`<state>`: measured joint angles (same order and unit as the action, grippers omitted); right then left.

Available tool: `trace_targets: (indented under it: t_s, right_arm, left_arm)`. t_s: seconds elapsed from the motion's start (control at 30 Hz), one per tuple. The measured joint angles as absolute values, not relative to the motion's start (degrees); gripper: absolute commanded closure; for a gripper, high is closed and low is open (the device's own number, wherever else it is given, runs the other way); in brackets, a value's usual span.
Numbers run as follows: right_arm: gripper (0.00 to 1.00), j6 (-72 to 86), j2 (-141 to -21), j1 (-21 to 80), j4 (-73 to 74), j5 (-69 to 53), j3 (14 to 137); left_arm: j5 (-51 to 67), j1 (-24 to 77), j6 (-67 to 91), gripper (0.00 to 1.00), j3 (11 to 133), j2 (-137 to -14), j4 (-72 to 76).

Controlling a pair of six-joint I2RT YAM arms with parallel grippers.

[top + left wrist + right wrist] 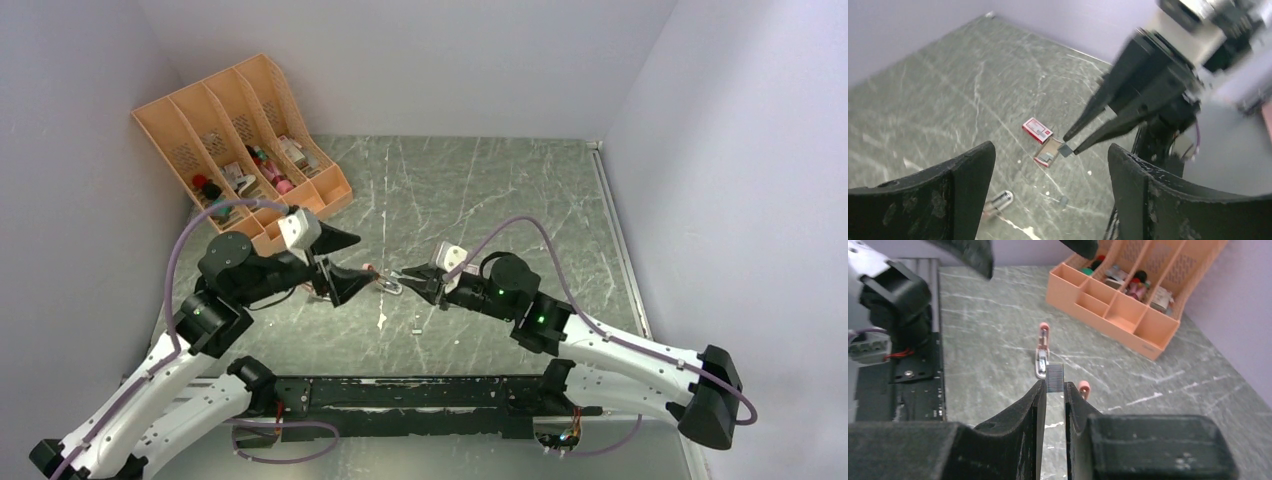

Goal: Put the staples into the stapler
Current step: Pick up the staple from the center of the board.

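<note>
My right gripper (1054,386) is shut on a short silvery strip of staples (1054,377), held about level above the table. Just beyond it lies the pink stapler (1041,360), opened out flat with its metal channel showing. My left gripper (1050,149) is open wide and holds nothing; it faces the right gripper (1070,142) from the left. In the top view the left gripper (345,265) and the right gripper (408,274) hover on either side of the stapler (384,284). The red-and-white staple box (1037,130) and its inner tray (1047,154) lie on the table below.
A peach desk organizer (240,150) with small items stands at the back left. A loose strip of staples (1064,201) lies on the grey marbled table (500,200). Walls close in the left, back and right sides.
</note>
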<state>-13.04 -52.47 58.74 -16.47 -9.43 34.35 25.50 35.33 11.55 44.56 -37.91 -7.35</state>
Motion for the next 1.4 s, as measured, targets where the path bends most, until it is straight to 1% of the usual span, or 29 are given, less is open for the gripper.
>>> trace_targets:
  t_s: [0.07,0.17,0.27,0.37,0.53,0.87,1.17,1.27,1.4]
  right_arm:
    - [0.79,-12.9,-51.9,58.7,-14.4,-12.0,36.2]
    - [0.79,-13.0,-51.3,58.7,-11.6,-15.5,38.8]
    - [0.79,-13.6,-50.6,58.7,-9.0,-17.8,40.6]
    - [0.79,-14.4,-49.5,58.6,-7.4,-19.3,41.0]
    - [0.79,-15.6,-48.6,58.6,-5.1,-21.3,41.2]
    - [0.79,-16.5,-48.6,58.6,-4.9,-22.4,41.2]
    - [0.79,-16.8,-48.8,58.6,-6.2,-21.6,41.2]
    - [0.79,-16.8,-49.0,58.6,-6.5,-21.5,41.2]
    - [0.79,-16.8,-49.7,58.6,-6.5,-21.4,41.2]
  left_arm:
    - [31.8,35.3,4.6,0.14,44.4,-37.0,-6.7]
    - [39.7,35.3,-5.5,0.16,42.9,-35.1,-5.4]
    - [46.2,35.4,-14.1,0.24,41.5,-33.9,-4.5]
    - [50.9,35.4,-21.4,0.29,41.9,-36.3,-5.3]
    - [56.1,35.4,-31.0,0.33,46.2,-45.0,-9.8]
    - [59.5,35.5,-33.0,0.41,47.5,-49.3,-9.6]
    - [59.8,37.3,-33.3,0.55,48.0,-51.7,-10.0]
    - [59.7,37.8,-33.7,0.63,48.4,-52.0,-10.2]
    - [59.5,38.0,-33.9,0.7,48.4,-52.1,-10.3]
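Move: The staple strip is held in the right fingertips, roughly 6 cm to the left hand's right, 7 cm below and 1 cm back. From the right hand, the left gripper it is brought to stands about 7 cm left, 7 cm higher and 1 cm ahead. On the table some 25 cm under the right hand, the stapler lies 6 cm ahead and 3 cm left, a loose staple piece 4 cm back and 4 cm right. The staple strip, still pinched by the right hand, is carried about 4 cm back and as much up, then held there while the left hand comes to it: first back about 5 cm, then right about 5 cm and down some 4 cm. The left wrist swings clockwise some 40 degrees and rolls, and its fingers narrow from wide to roughly a third open around the strip. ##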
